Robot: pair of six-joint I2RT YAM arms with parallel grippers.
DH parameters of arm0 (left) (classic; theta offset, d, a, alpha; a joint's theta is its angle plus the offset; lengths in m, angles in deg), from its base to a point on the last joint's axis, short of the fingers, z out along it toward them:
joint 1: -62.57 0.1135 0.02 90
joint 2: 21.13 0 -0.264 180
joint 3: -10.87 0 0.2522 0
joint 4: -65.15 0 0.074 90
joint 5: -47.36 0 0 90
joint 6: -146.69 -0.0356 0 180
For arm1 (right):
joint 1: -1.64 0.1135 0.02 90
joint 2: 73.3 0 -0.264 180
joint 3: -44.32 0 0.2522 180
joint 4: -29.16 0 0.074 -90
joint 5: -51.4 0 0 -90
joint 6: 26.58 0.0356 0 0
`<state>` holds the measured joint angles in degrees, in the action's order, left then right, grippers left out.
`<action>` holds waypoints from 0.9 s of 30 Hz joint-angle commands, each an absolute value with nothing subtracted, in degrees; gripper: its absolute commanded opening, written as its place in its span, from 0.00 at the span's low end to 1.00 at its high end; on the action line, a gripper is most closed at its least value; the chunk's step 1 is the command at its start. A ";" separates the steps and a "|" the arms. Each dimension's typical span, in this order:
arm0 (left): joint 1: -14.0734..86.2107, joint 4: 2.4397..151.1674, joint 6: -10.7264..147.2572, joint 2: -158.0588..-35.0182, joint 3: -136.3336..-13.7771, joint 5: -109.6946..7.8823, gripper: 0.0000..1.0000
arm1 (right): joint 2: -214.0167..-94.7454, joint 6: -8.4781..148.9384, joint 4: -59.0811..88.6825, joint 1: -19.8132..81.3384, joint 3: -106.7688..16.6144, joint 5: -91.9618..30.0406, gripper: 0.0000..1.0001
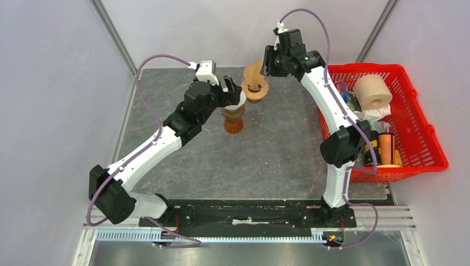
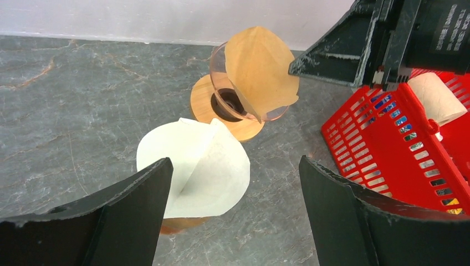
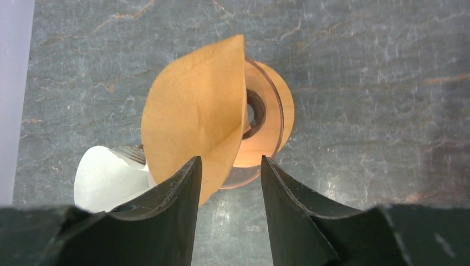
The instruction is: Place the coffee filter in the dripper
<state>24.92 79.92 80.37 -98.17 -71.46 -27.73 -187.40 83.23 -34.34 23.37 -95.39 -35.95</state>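
A brown coffee filter [image 1: 254, 72] [image 2: 260, 72] [image 3: 194, 116] stands tilted in the clear dripper [image 3: 269, 141] [image 2: 221, 97] [image 1: 256, 93] on its round wooden base. My right gripper [image 3: 230, 166] [image 1: 267, 67] hovers just over it, open. The filter's lower edge runs behind the left finger, and nothing is clamped between the jaws. My left gripper [image 2: 235, 188] [image 1: 235, 91] is wide open above a white filter [image 2: 194, 166] [image 3: 105, 177] that rests in a second, amber dripper [image 1: 233, 119].
A red plastic basket [image 1: 413, 111] [image 2: 388, 144] stands at the right with a paper roll [image 1: 373, 91] and other items inside. Grey walls close in the table at the back and sides.
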 commanded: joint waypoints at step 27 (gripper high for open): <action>25.65 86.11 82.25 -84.05 -56.59 -16.07 0.93 | -195.89 69.71 -25.96 23.97 -101.48 -33.13 0.30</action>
<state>25.38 86.61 80.43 -84.22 -56.71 -17.45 -195.62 73.96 -26.76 23.81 -99.26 -32.25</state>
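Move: Some 3 cm ahead of the right hand, 4 cm to its left and 4 cm below lies the brown coffee filter, already standing let go in the clear dripper; that dripper's own middle is about 3 cm lower again. The white filter, in the other dripper, is roughly 12 cm to the right hand's left, 3 cm nearer the base and 5 cm down. From the left hand, the brown filter is about 6 cm ahead, 7 cm right and 8 cm below. Rising about 3 cm while edging forward and left, the right hand then dips some 6 cm, still going forward, so its empty, narrowing fingertips come down at the brown filter's mouth; it turns about 10 degrees counter-clockwise. The open left hand meanwhile backs off from over the white filter, going left, down and back, roughly 10 cm in all. ##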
